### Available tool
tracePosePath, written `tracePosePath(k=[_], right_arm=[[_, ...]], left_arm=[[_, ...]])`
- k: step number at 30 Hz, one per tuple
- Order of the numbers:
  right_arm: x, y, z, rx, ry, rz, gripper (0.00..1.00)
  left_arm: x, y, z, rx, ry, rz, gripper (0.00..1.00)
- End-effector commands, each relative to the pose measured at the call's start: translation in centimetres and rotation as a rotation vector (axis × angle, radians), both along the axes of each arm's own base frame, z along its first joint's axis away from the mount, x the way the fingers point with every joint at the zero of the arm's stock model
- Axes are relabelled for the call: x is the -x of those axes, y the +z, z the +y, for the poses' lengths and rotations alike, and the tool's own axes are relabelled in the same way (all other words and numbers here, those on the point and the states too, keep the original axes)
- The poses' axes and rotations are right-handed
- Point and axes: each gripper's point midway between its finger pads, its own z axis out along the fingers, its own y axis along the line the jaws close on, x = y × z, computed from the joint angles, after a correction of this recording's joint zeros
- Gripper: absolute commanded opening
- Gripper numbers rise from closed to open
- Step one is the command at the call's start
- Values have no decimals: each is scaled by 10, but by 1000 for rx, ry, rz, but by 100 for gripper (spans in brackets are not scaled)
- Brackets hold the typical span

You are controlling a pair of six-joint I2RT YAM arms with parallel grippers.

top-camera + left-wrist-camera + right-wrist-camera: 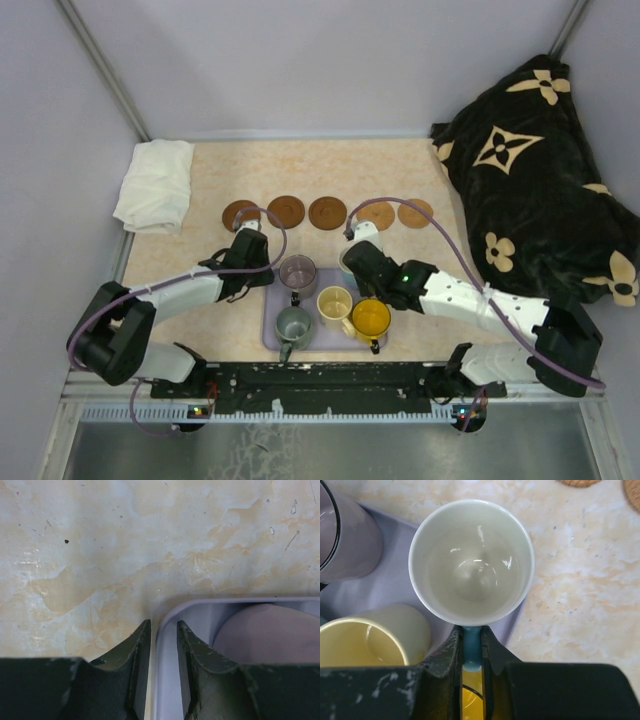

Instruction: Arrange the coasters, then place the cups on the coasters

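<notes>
Five brown coasters lie in a row across the table, from the leftmost coaster (pixel 240 214) to the rightmost coaster (pixel 415 212). On the lavender tray (pixel 272 338) stand the purple-grey cup (pixel 297 272), the grey-green cup (pixel 293 324), the cream cup (pixel 334 303) and the orange-yellow cup (pixel 371 319). My right gripper (pixel 471 630) is shut on the blue handle of the light blue cup (pixel 471 560), which is lifted above the tray's far right corner. My left gripper (pixel 164 625) straddles the tray rim (pixel 225 600) with its jaws slightly apart, a thin gap beside the rim.
A folded white cloth (pixel 156 185) lies at the far left. A dark patterned blanket (pixel 540 170) is heaped at the right. Both wrists hang over the tray's far edge, just in front of the coaster row.
</notes>
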Motion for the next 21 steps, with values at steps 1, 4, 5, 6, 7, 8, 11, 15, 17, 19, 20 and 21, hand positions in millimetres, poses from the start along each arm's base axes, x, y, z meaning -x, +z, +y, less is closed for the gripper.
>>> tracePosePath(k=[1,4,5,6,7,8,11,15,17,19,20,21], right_arm=[[-44,88,-1,-75,-90,-312,0],[-58,104,-14,-64,-128,-363,0],[-64,108,-20,-66,-146,-373,0],[-71,112,-26,-72,-164,-383,0],[-78,116,-33,-79,-180,-391,0],[-85,120,-39,-90,-195,-403,0],[-108,131,-60,-103,-241,-443,0],[-139,136,-88,-84,-313,-487,0],[-154,135,-97,-75,-334,-508,0],[-167,133,-106,-68,-362,-523,0],[-173,131,-109,-71,-373,-529,0],[-179,129,-112,-80,-383,-537,0]], left_arm=[[18,-13,16,-47,18,61,35],[18,-11,17,-52,24,55,40],[17,-9,17,-54,27,51,43],[16,-7,18,-53,30,46,46],[15,-6,17,-53,30,43,49],[14,-3,17,-51,32,36,52],[9,6,18,-52,45,14,59],[1,22,20,-55,69,-29,65],[-3,31,22,-60,82,-51,68],[-8,42,23,-62,96,-77,70],[-10,47,24,-65,102,-89,71],[-13,53,26,-67,113,-105,73]])
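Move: The right hand already holds the pale cup by its blue handle, low over the tray. The rightmost woven coaster lies about 19 cm ahead of that hand, 12 to its right and 10 below, with the other woven coaster some 8 cm to the left of it. The cream mug stands about 5 cm left and 1 back from the hand, the yellow mug roughly 3 back and 3 right. From the left hand that rightmost coaster is about 14 cm ahead and 32 to the right. Keeping its pinch on the blue handle, the right hand carries the cup forward and to the right, away from the tray towards the rightmost woven coaster, about 18 cm across and 7 up, the rise levelling off late. It swings some 20 degrees clockwise while the fingers tip up towards level. The left hand, astride the tray's far left corner, opens its fingers wider and eases about 2 cm left, then up. ##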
